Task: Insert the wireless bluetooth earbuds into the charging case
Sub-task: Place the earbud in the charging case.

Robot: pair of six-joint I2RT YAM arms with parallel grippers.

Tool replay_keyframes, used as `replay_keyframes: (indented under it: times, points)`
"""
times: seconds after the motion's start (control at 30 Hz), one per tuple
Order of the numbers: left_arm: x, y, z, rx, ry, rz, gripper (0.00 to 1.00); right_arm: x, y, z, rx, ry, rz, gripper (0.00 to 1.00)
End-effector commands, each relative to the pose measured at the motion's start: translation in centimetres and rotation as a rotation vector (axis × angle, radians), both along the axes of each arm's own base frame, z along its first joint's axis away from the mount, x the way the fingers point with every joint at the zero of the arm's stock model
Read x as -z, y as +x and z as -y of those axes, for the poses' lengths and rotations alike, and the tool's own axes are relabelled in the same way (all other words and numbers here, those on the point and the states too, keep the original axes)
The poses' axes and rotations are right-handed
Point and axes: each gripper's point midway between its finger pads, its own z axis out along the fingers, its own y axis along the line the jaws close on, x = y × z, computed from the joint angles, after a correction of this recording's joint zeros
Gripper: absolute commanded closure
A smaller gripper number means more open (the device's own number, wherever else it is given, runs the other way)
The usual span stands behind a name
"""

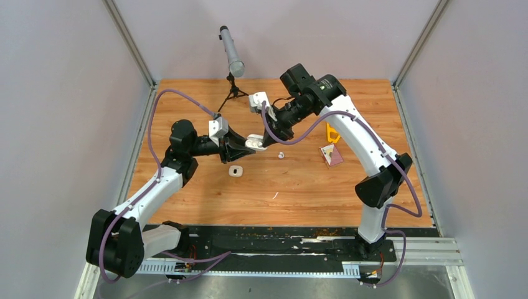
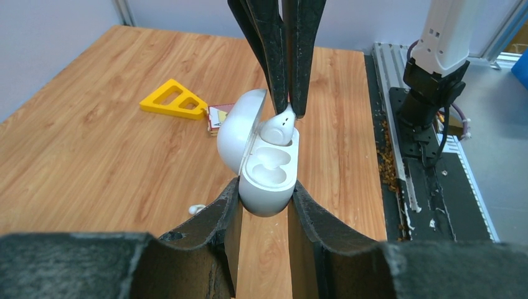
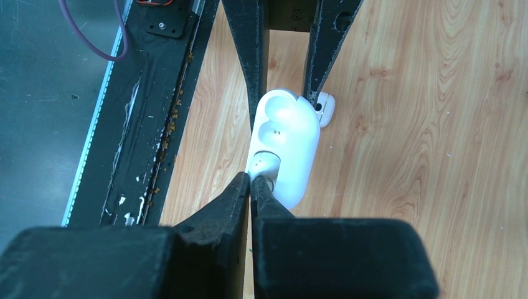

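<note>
My left gripper (image 2: 264,198) is shut on the base of an open white charging case (image 2: 269,177), held above the table with its lid (image 2: 240,128) swung to the left. My right gripper (image 3: 252,179) is shut on a tiny white earbud (image 3: 262,164) by its stem. The earbud (image 2: 278,129) rests at the case's far socket; the near socket is empty. In the top view the two grippers meet at the case (image 1: 253,142) over the middle of the table. Another loose earbud (image 1: 281,155) lies on the wood to the right, apart from both grippers.
A second small white case (image 1: 235,170) lies on the table below the held case. A yellow triangular block (image 1: 332,132) and a small card (image 1: 331,154) lie to the right. A telescope on a tripod (image 1: 233,62) stands at the back. A white speck (image 1: 274,195) lies nearer.
</note>
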Motion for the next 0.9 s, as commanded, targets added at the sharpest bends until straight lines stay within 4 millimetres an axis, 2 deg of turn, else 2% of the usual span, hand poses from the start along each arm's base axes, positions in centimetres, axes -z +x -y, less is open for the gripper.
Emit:
replay_keyframes:
  times: [0.0,0.2,0.37,0.47,0.57,0.73,0.8,0.87]
  points:
    - [-2.5,0.3,0.2,-0.001,-0.029,0.065,1.00,-0.2,0.3,-0.5,-0.015,0.009,0.007,0.95]
    - [-2.6,0.2,0.2,-0.001,-0.031,0.071,1.00,-0.2,0.3,-0.5,-0.017,0.008,0.004,0.94]
    - [-2.4,0.3,0.2,-0.007,-0.028,0.067,1.00,-0.9,0.6,-0.5,-0.001,0.015,0.038,0.81]
    - [-2.3,0.4,0.1,-0.015,-0.025,0.061,1.00,-2.7,0.2,-0.2,0.004,0.046,0.072,0.73]
    - [-2.0,0.6,0.1,-0.025,-0.022,0.054,1.00,-4.6,-0.7,0.4,0.010,0.075,0.110,0.71]
    - [-1.5,0.6,0.0,-0.037,-0.019,0.035,1.00,-6.4,-1.5,1.6,0.041,0.096,0.161,0.71]
    - [-1.5,0.7,0.0,-0.046,-0.024,0.025,1.00,-6.5,-1.6,2.0,0.064,0.091,0.171,0.71]
    - [-1.8,1.0,-0.1,-0.067,-0.038,0.003,1.00,-5.6,-1.5,2.6,0.097,0.072,0.161,0.71]
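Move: The right hand already pinches the earbud by its stem at the mouth of the open case's outer well. The case's middle is about 3 cm to its left and 2 cm below, level fore-and-aft. On the table, some 22 cm down, the loose earbud lies about 8 cm ahead and 5 cm right of this hand, the white square box 3 cm ahead and 10 cm left. From the left hand, which grips the case, the case's middle is about 3 cm right. Still pinching the stem, the right fingertips first press down about 1 cm towards the case's well, then spread and let go of the earbud. The hand then lifts away quickly, rising some 5 cm while backing off to the right and slightly towards the base, its fingers tipping up a little. The left hand keeps its grip on the case, nearly still. ##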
